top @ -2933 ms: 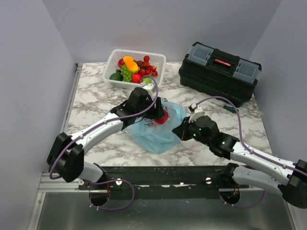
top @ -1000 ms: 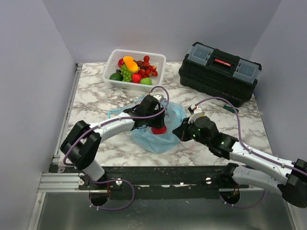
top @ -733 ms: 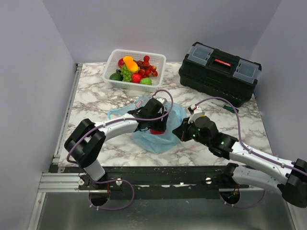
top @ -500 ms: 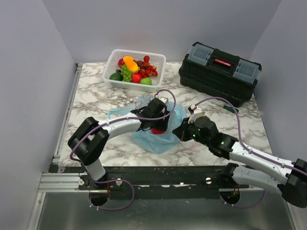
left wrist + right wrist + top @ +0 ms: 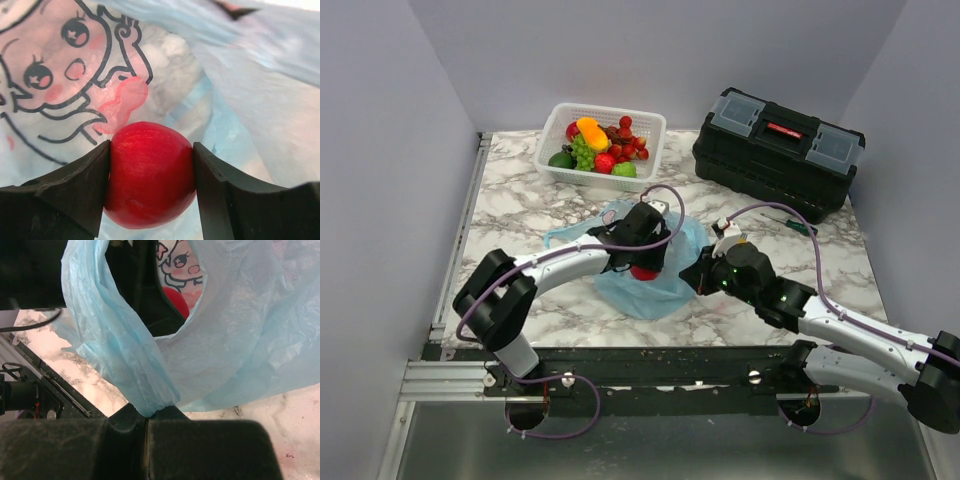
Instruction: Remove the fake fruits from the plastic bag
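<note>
A glossy red apple [image 5: 150,175], one of the fake fruits, sits inside the light-blue plastic bag [image 5: 260,75] against its pink-and-white cartoon print. My left gripper [image 5: 151,146] reaches into the bag, and both black fingers press the apple's sides. From above, the apple [image 5: 643,272] peeks out under the left gripper [image 5: 643,262] in the middle of the bag [image 5: 645,292]. My right gripper [image 5: 147,415] is shut on a bunched edge of the bag [image 5: 240,340] and holds its mouth up; through the mouth the apple [image 5: 176,301] shows. The right gripper [image 5: 698,272] sits at the bag's right side.
A white lattice basket [image 5: 650,150] at the back holds several fake fruits [image 5: 598,145]. A black toolbox [image 5: 778,145] stands at the back right, with a green-handled screwdriver [image 5: 798,226] in front of it. Bare marble lies to the left of the bag.
The left gripper came down from above the bag into its mouth, and the apple now lies lower, mostly covered by the gripper. The right arm and its grip have not moved.
</note>
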You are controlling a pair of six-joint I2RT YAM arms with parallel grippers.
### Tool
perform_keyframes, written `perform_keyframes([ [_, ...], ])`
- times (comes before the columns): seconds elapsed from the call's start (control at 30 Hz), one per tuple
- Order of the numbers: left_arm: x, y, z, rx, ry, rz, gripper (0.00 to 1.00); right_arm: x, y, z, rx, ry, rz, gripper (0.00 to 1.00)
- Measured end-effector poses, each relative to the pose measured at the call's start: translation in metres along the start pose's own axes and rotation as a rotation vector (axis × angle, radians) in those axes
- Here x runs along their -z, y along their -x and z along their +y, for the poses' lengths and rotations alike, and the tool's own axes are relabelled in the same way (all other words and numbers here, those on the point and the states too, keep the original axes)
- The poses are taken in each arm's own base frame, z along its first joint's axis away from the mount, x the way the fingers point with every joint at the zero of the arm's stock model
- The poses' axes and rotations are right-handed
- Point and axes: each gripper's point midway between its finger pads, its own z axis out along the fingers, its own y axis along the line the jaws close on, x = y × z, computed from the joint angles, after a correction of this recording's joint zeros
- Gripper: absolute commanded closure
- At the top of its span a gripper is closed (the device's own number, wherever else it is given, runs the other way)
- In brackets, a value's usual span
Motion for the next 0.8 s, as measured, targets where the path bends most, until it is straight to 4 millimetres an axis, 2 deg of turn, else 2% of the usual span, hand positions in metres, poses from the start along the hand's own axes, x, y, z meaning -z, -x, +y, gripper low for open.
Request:
perform_keyframes([
  [0.1,0.022,0.015,-0.003,0.002,-0.016,-0.055,1.0,0.0,0.0,0.0,-0.002,0.0,0.0,0.99],
  [0.27,0.071,0.055,-0.007,0.046,-0.06,-0.209,1.0,0.0,0.0,0.0,-0.002,0.001,-0.001,0.99],
  [0.4,0.105,0.085,0.005,0.128,-0.075,-0.332,1.0,0.0,0.0,0.0,-0.002,0.001,-0.001,0.99],
  [0.53,0.144,0.117,0.032,0.275,-0.118,-0.48,1.0,0.0,0.0,0.0,-0.002,0.001,-0.001,0.99],
  [0.63,0.159,0.14,0.061,0.379,-0.139,-0.554,1.0,0.0,-0.001,-0.001,-0.002,-0.001,0.001,0.99],
  [0.8,0.156,0.163,0.112,0.561,-0.174,-0.581,1.0,0.0,-0.001,-0.001,-0.002,0.0,-0.001,0.99],
])
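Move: The left hand, already gripping the red fruit inside the bag, has the white basket about 33 cm ahead and 11 cm to its left, roughly level. The green fruit in the basket's near corner is some 26 cm ahead and 5 cm left of that hand; the bag's middle is about 2 cm ahead, straight in line and 2 cm lower. From the right hand, the basket lies about 40 cm ahead, 23 cm left and 9 cm below. Still gripping, the left hand raises the red fruit about 20 cm, then swings left and forward towards the basket. ##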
